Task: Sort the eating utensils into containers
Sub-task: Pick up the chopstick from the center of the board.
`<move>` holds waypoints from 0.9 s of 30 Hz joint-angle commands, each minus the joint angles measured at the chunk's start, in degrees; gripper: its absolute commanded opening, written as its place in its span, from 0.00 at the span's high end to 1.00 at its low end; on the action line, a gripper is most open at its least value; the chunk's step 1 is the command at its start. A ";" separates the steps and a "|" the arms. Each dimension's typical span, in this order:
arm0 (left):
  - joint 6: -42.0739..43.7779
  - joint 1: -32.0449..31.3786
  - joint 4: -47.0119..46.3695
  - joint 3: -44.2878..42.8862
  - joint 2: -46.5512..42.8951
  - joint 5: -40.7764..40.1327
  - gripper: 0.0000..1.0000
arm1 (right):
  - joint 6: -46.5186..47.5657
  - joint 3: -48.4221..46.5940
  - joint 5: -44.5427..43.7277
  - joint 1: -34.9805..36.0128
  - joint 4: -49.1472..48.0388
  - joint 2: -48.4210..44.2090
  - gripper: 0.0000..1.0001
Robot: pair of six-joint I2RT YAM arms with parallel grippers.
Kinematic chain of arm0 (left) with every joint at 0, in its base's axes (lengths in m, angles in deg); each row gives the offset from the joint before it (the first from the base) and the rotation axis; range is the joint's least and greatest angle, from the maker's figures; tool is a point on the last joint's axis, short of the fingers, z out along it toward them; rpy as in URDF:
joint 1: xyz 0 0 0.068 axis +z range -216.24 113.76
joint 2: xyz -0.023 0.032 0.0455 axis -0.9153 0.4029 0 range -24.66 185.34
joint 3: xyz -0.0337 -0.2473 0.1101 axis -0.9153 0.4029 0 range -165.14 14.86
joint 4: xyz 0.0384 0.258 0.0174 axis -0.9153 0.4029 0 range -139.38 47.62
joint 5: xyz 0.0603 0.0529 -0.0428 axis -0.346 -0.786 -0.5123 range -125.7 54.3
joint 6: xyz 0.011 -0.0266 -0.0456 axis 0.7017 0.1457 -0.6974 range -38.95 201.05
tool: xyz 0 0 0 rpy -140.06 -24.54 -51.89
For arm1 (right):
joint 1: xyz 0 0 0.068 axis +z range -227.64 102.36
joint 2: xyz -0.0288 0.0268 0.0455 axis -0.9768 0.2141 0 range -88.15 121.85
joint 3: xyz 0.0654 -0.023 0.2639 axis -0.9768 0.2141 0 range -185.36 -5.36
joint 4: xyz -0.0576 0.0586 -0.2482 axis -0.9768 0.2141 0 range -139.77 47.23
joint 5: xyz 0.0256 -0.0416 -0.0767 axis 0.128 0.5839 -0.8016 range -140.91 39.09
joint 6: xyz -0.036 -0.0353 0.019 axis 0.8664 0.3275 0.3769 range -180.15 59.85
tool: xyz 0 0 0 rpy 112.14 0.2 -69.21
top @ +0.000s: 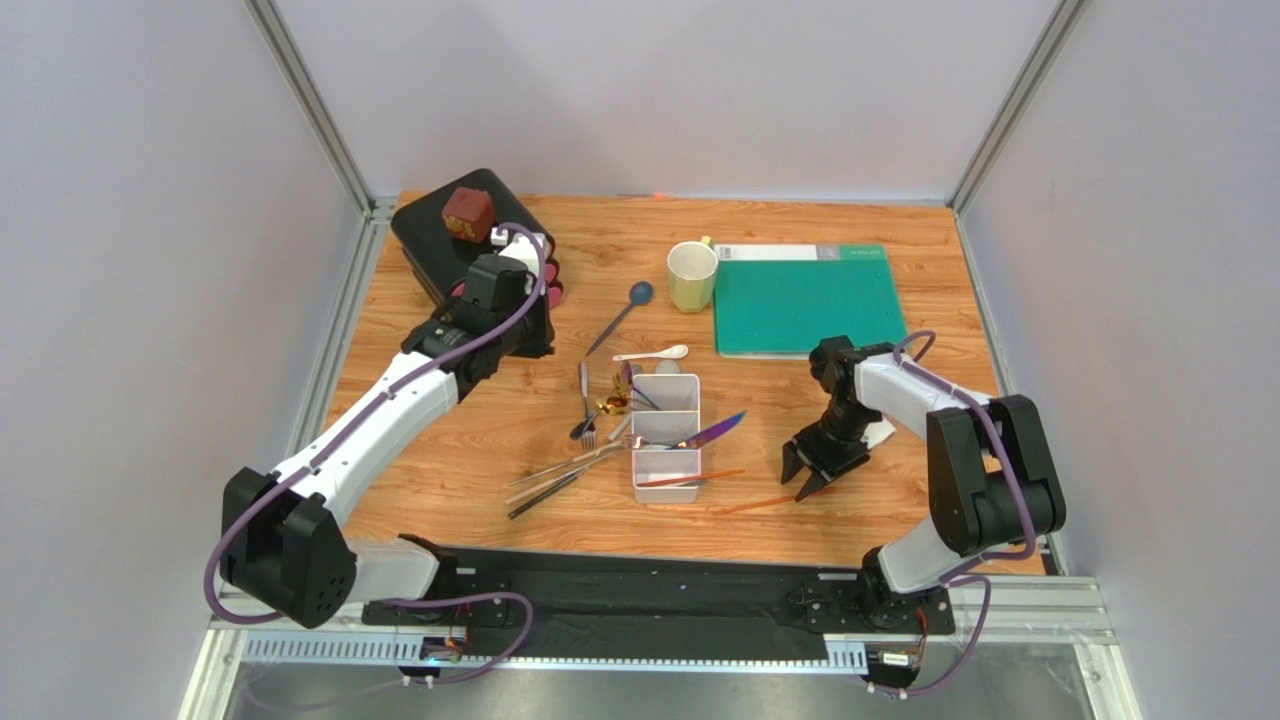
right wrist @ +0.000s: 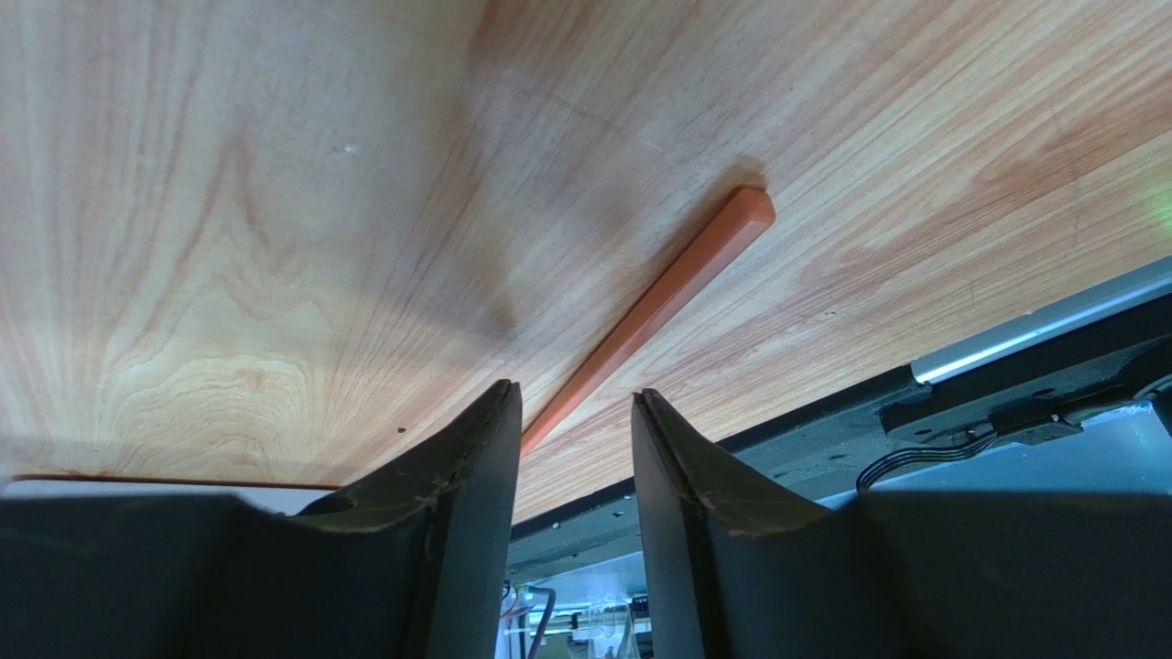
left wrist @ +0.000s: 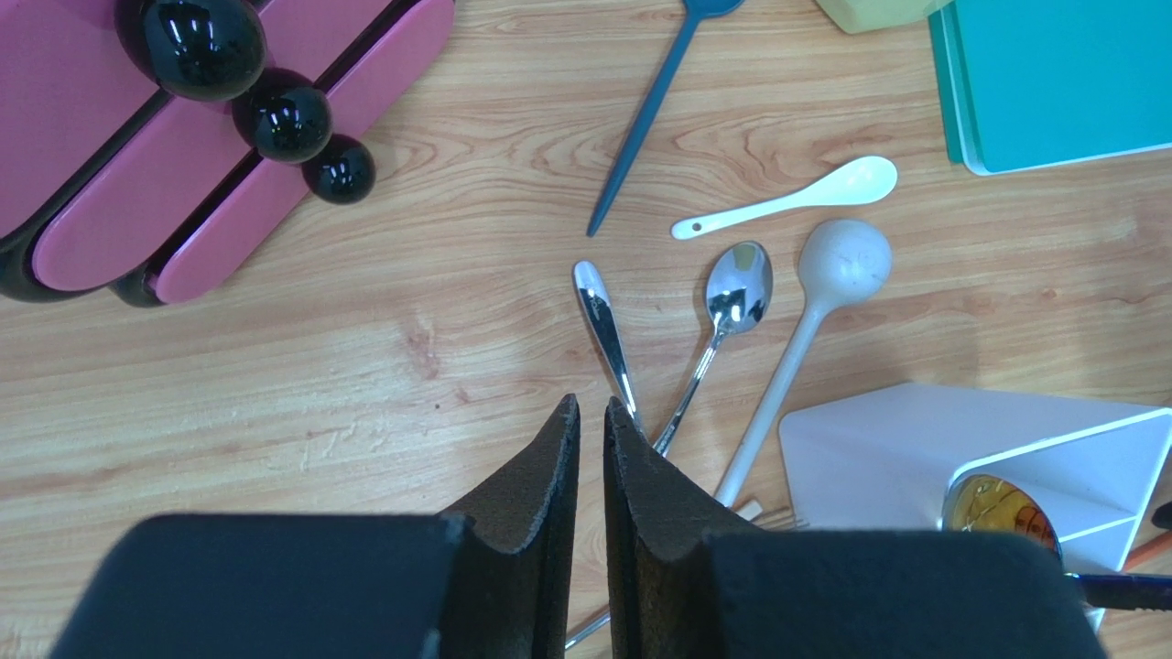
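Observation:
The white tray (top: 667, 395) stands mid-table with a purple knife (top: 718, 429) lying across it and a gold piece (left wrist: 997, 508) inside. A blue spoon (top: 621, 318), a white spoon (top: 654, 354) and silver cutlery (top: 564, 473) lie around it. My right gripper (top: 804, 483) is open and low over an orange chopstick (right wrist: 660, 295), which runs in beside the left finger. My left gripper (left wrist: 592, 402) hovers near the pink drawers. Its jaws are nearly together and empty, pointing at two silver spoons (left wrist: 601, 323).
A black box with pink drawers (top: 466, 248) carries a brown cube (top: 467, 215) at the back left. A pale cup (top: 691, 275) and a green mat (top: 809, 300) sit at the back. The table's near edge and a black rail (right wrist: 963, 398) lie just beyond the right gripper.

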 commanded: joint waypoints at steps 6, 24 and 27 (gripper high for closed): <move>1.32 0.49 -1.44 -0.35 -0.98 -0.12 0.83 | -1.77 2.13 -0.64 0.73 -0.07 -0.83 0.62; 2.11 0.58 -0.65 0.35 -1.77 0.76 0.84 | -3.00 5.39 -3.98 2.14 -4.20 3.91 0.93; 1.93 0.58 -0.65 0.70 -1.68 1.02 0.84 | -2.56 4.77 -4.24 2.23 -4.73 3.74 1.00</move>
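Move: The orange chopstick lies on the board just behind and below the right hand, its middle about 2 cm back, 3 cm left and 2 cm down. The grey-white container stands some 19 cm to this hand's left and 7 cm ahead; a second orange chopstick lies across it, about 15 cm left and 1 cm ahead. From the left hand, the chopstick on the board is roughly 32 cm right, 18 cm back and 17 cm down. Draw the part-open right gripper back about 3 cm towards the robot's base and sink roughly 1 cm onto the loose orange chopstick, easing off halfway, then going on. Over the last third shut the fingers fully and pinch the stick somewhat right of its middle, letting the fingertips swing back some 5 degrees. ##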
